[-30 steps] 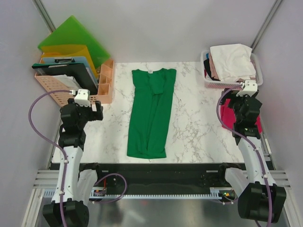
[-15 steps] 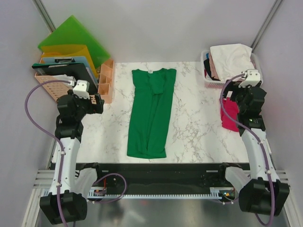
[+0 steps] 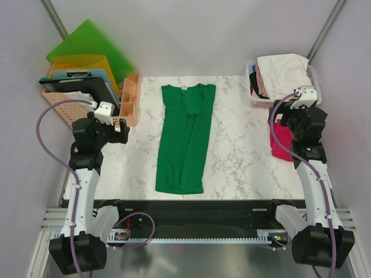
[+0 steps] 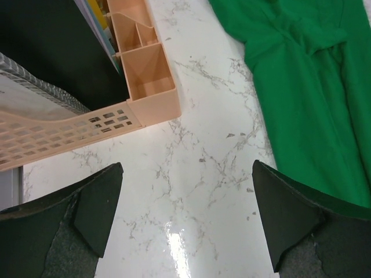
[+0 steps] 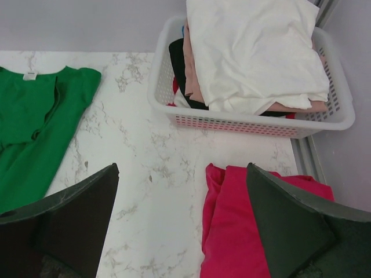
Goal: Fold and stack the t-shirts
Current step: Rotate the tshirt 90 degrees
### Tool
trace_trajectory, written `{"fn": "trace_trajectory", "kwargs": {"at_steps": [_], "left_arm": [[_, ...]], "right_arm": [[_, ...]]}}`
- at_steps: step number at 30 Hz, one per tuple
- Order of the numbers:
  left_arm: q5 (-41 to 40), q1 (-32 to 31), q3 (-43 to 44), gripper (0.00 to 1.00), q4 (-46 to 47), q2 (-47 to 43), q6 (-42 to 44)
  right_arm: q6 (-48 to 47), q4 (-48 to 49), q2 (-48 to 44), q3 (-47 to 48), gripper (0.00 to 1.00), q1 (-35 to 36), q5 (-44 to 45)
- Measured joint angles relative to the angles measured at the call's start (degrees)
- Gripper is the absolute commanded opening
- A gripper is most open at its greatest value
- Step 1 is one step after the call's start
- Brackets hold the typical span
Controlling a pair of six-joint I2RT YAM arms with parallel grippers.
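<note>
A deep green t-shirt [image 3: 185, 138] lies in a long narrow folded strip down the middle of the marble table; it also shows as green cloth [image 4: 307, 87] in the left wrist view and green cloth [image 5: 32, 133] in the right wrist view. A magenta-red t-shirt [image 3: 282, 142] lies folded at the table's right edge, seen close up as red cloth [image 5: 237, 226]. White and pale pink t-shirts [image 3: 283, 74] are piled in a white basket [image 5: 255, 121]. My left gripper [image 4: 185, 220] hangs open over bare marble, left of the green shirt. My right gripper [image 5: 182, 223] is open above the red shirt's left edge.
A peach desk organiser [image 3: 128, 99] with trays, a clipboard and green and yellow folders [image 3: 93, 49] stands at the back left, close to my left arm. The white basket [image 3: 253, 99] fills the back right corner. Grey walls enclose the table on three sides.
Both arms have stayed near the table's sides. The right arm lifted a little higher over the red shirt. The green shirt has not moved.
</note>
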Motion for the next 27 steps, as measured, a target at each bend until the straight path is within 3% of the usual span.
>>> {"fn": "trace_trajectory", "kwargs": {"at_steps": [8,27], "left_arm": [[-1.05,0.61,-11.13,1.00,4.11,-3.74,2.40],[2.86,0.61,-16.06,1.00,8.04,-3.63,2.40]], "right_arm": [[-5.68,-1.16,-4.15,-3.32,0.98,0.00,1.62],[-7.30,-2.05,-1.66,-6.16,0.98,0.00,2.62]]}}
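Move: The green t-shirt lies spread lengthwise away from the robot, its middle some 27 cm to the left hand's right, 5 cm ahead and about 22 cm lower. The file holder is about 18 cm ahead of the left hand and 14 cm to its left. From the right hand the green t-shirt is roughly 38 cm left, 2 cm ahead and 27 cm below; the red cloth is 12 cm right and level, the laundry basket 24 cm ahead and 7 cm right. Downward go both empty, wide-open grippers, over bare table on the left and beside the red cloth on the right. The left sinks about 8 cm, most of it quickly at first, easing back 2 cm, its fingers dipping slightly. The right first draws back slightly and then sinks, some 5 cm in all, tipping down and rolling its left side lower, under 10 degrees each. Neither touches anything. ##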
